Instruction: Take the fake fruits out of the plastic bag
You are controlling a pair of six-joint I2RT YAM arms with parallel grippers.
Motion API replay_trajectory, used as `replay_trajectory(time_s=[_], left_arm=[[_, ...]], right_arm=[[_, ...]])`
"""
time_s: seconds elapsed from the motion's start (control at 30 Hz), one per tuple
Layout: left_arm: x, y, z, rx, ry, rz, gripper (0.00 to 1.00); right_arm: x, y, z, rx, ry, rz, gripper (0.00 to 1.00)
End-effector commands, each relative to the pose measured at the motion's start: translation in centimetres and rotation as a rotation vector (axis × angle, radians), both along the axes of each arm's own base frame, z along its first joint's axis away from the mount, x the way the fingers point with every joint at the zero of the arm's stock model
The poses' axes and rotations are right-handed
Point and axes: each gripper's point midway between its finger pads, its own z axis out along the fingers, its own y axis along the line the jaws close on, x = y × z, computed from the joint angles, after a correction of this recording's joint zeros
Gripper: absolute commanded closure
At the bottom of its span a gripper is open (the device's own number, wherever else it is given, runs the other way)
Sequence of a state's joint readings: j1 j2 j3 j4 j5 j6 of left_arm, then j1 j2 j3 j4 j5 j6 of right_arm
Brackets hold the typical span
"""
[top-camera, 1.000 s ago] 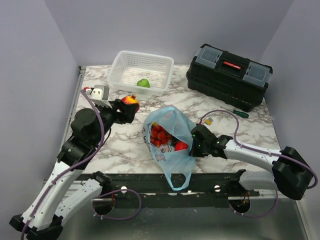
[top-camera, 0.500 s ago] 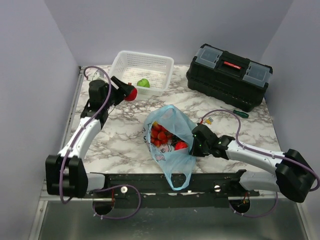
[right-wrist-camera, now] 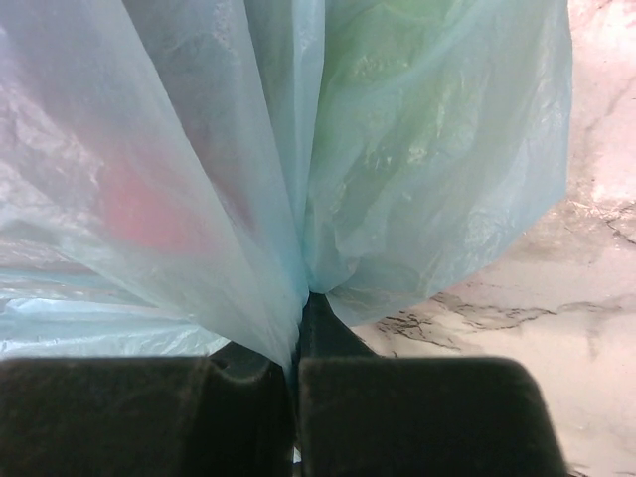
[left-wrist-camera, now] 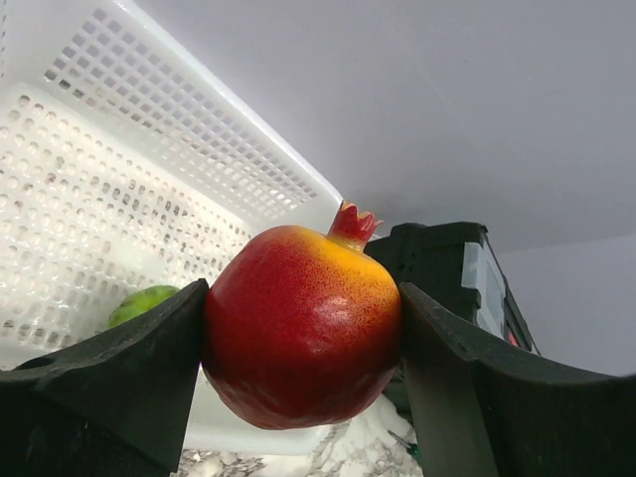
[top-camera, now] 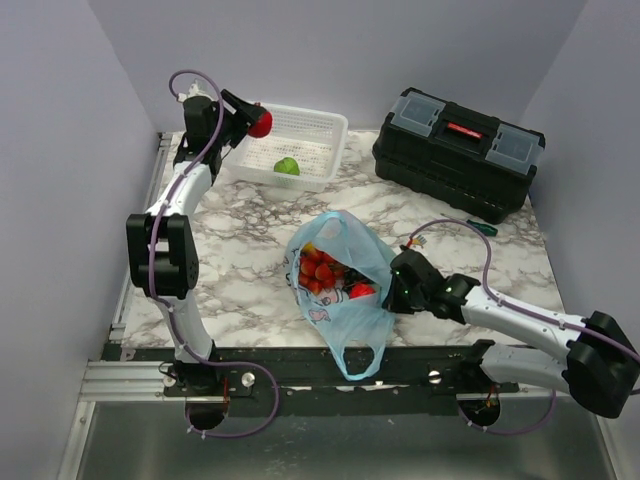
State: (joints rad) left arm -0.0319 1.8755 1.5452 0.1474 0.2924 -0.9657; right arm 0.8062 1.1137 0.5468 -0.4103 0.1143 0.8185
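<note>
The light-blue plastic bag (top-camera: 340, 300) lies open at the table's middle front. Inside it are fake fruits: red berries (top-camera: 318, 270), a red piece (top-camera: 362, 291) and a yellow bit (top-camera: 309, 249). My right gripper (top-camera: 392, 290) is shut on the bag's right edge; in the right wrist view the film (right-wrist-camera: 348, 149) is pinched between its fingers (right-wrist-camera: 129, 417). My left gripper (top-camera: 252, 118) is raised over the basket's left rim and shut on a red-and-yellow fake fruit (left-wrist-camera: 303, 323) with a small crown. The same fruit (top-camera: 261, 123) shows as a red ball from above.
A white lattice basket (top-camera: 330, 150) stands at the back left with a light-green round fruit (top-camera: 287, 166) in it. A black toolbox (top-camera: 458, 150) sits at the back right. In front of the toolbox lies a green-handled screwdriver (top-camera: 482, 226).
The left arm has swung from the table's left side down and back to the basket, carrying the red-and-yellow fruit. The right gripper has stayed shut on the bag.
</note>
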Motion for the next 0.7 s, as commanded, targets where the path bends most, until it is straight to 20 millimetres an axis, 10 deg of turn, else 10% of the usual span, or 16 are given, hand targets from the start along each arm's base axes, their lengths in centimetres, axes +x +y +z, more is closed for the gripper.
replay_trajectory(time_s=[0.0, 0.3, 0.67], left_arm=[[1.8, -0.2, -0.6, 0.0, 0.029, -0.036, 0.42], [1.6, 0.7, -2.4, 0.083, 0.116, -0.026, 0.02], [-5.7, 1.0, 2.4, 0.041, 0.103, -0.007, 0.03]], right_arm=[[0.0, -0.9, 0.7, -0.018, -0.024, -0.028, 0.97], [-0.2, -1.3, 0.8, -0.019, -0.024, -0.046, 0.97], [0.3, -0.9, 0.9, -0.016, -0.033, -0.039, 0.97]])
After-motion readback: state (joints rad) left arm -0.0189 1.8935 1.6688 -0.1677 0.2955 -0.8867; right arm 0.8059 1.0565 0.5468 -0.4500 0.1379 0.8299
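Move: I already hold the pomegranate in my left hand, above the white crate. The crate's middle is about 8 cm farther out, 4 cm to my right and some 23 cm below. The green pepper in the crate is roughly 2 cm ahead of my left hand, 6 cm to its right and 24 cm below. From my right hand, still pinching the bag, the crate lies about 46 cm ahead and 28 cm left, at nearly the same height. I let the pomegranate go over the crate: my left hand eases forward about 2.5 cm while sinking some 4 cm, and its fingers spread from their hold to wide open as they tip down about 10 degrees. Then, empty, I draw it back some 3.5 cm towards my base and begin to rise. ##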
